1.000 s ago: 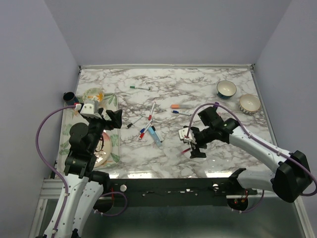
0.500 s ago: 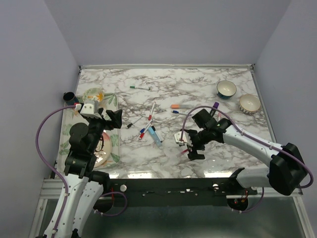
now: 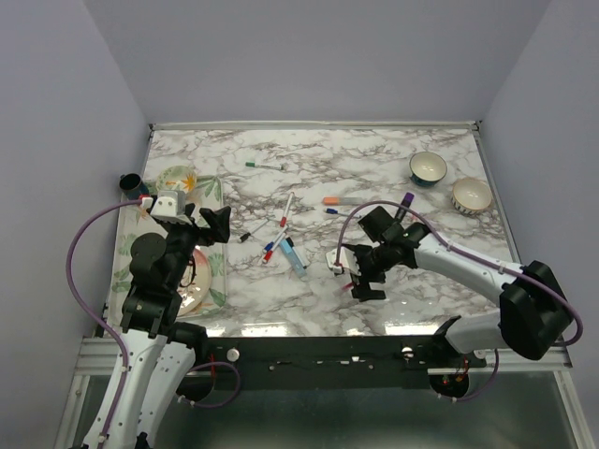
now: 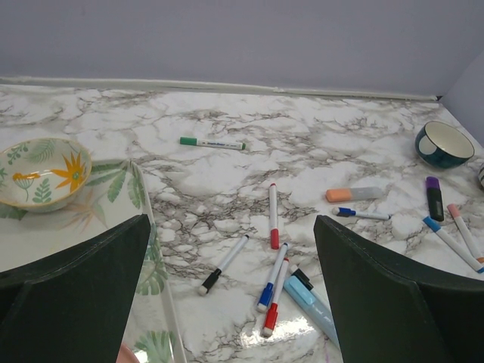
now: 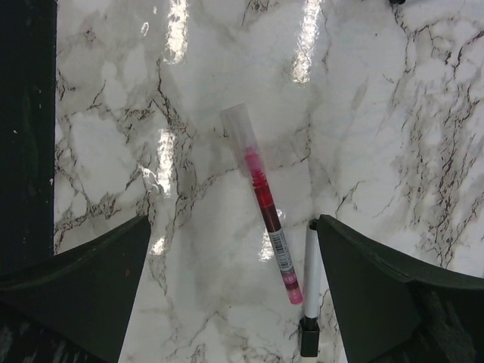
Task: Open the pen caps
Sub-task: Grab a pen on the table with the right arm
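Several capped pens lie scattered mid-table [image 3: 281, 238]. My right gripper [image 3: 360, 276] [image 5: 233, 221] hangs open just above a red pen [image 5: 265, 204] with a clear cap [image 5: 237, 127]. The pen lies between its fingers, nearer the right one. Beside it lies a white pen [image 5: 310, 265] with a black cap [image 5: 307, 336], close against the right finger [image 5: 378, 295]. My left gripper [image 3: 208, 224] [image 4: 231, 221] is open and empty, raised by the tray. It looks over pens with a red cap [image 4: 274, 239], a black cap [image 4: 209, 281] and a blue cap [image 4: 264, 295], and a green pen [image 4: 213, 143].
A floral tray [image 3: 217, 273] at the left holds a floral bowl [image 4: 41, 172] and a plate [image 3: 195, 292]. Two bowls [image 3: 428, 168] [image 3: 471, 195] stand at the back right. An orange highlighter [image 3: 342, 200], a light blue highlighter [image 4: 314, 302] and a purple marker [image 4: 434, 198] also lie on the marble.
My right gripper has shifted a little to the left over the red pen, still open. The left arm has not moved.
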Controlling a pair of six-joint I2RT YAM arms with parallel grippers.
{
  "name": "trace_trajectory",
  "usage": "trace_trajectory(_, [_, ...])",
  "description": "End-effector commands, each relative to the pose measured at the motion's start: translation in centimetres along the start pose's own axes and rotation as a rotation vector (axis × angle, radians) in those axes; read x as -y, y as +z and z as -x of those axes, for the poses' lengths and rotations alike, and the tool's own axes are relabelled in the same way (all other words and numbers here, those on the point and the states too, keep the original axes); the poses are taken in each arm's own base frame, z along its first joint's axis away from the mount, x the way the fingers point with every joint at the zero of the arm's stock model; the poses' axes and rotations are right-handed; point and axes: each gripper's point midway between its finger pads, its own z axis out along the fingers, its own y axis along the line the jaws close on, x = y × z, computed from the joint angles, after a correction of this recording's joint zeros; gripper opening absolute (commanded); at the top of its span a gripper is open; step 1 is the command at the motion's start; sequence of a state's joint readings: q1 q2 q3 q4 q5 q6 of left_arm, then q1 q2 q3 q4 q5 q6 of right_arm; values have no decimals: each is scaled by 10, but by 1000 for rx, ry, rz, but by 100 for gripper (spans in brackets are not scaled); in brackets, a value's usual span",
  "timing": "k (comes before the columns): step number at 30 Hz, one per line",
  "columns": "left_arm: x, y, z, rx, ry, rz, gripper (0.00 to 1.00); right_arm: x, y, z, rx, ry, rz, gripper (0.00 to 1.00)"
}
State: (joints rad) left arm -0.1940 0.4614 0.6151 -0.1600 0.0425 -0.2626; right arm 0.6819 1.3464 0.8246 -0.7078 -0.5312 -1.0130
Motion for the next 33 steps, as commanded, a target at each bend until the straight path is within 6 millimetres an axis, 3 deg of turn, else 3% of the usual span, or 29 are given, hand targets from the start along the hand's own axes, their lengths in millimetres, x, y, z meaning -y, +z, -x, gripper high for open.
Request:
trace_trajectory(1, [5,-3,12,34,2,-23,99,11,5,-5,-38,4,-31,98])
trace_trajectory(10, [6,-3,13,36,2,-23,99,14,22,-1,-74,-8,-2,78])
trace_trajectory(18, [6,-3,12,35,5,-25,99,23,38,-9,-176,-11,-1,51])
trace_trajectory(33, [6,-3,12,36,3,-28,99,16,45,-28,-268,-69,-2,38])
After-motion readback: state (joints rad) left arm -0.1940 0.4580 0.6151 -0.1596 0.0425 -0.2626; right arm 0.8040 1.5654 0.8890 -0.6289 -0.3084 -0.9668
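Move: The red pen with the clear cap lies under the right hand's open fingers, its middle about 2 cm ahead, 2 cm to the left and 5 cm below. The white pen with a black cap is some 6 cm ahead and 4 cm to the right; the light blue highlighter lies roughly 9 cm ahead and 24 cm to the left. For the idle left hand the red pen is some 42 cm to the right, 9 cm back and 27 cm down. The right hand sinks about 4 cm onto the red pen, easing some 2 cm forward and a little left, while the wrist tilts roughly 10 degrees so the left-slanting fingers point more steeply down. On the way the fingers close from wide open to less than half open, one on the near side of the pen and one on the far side, around its red middle, with a gap still left. ##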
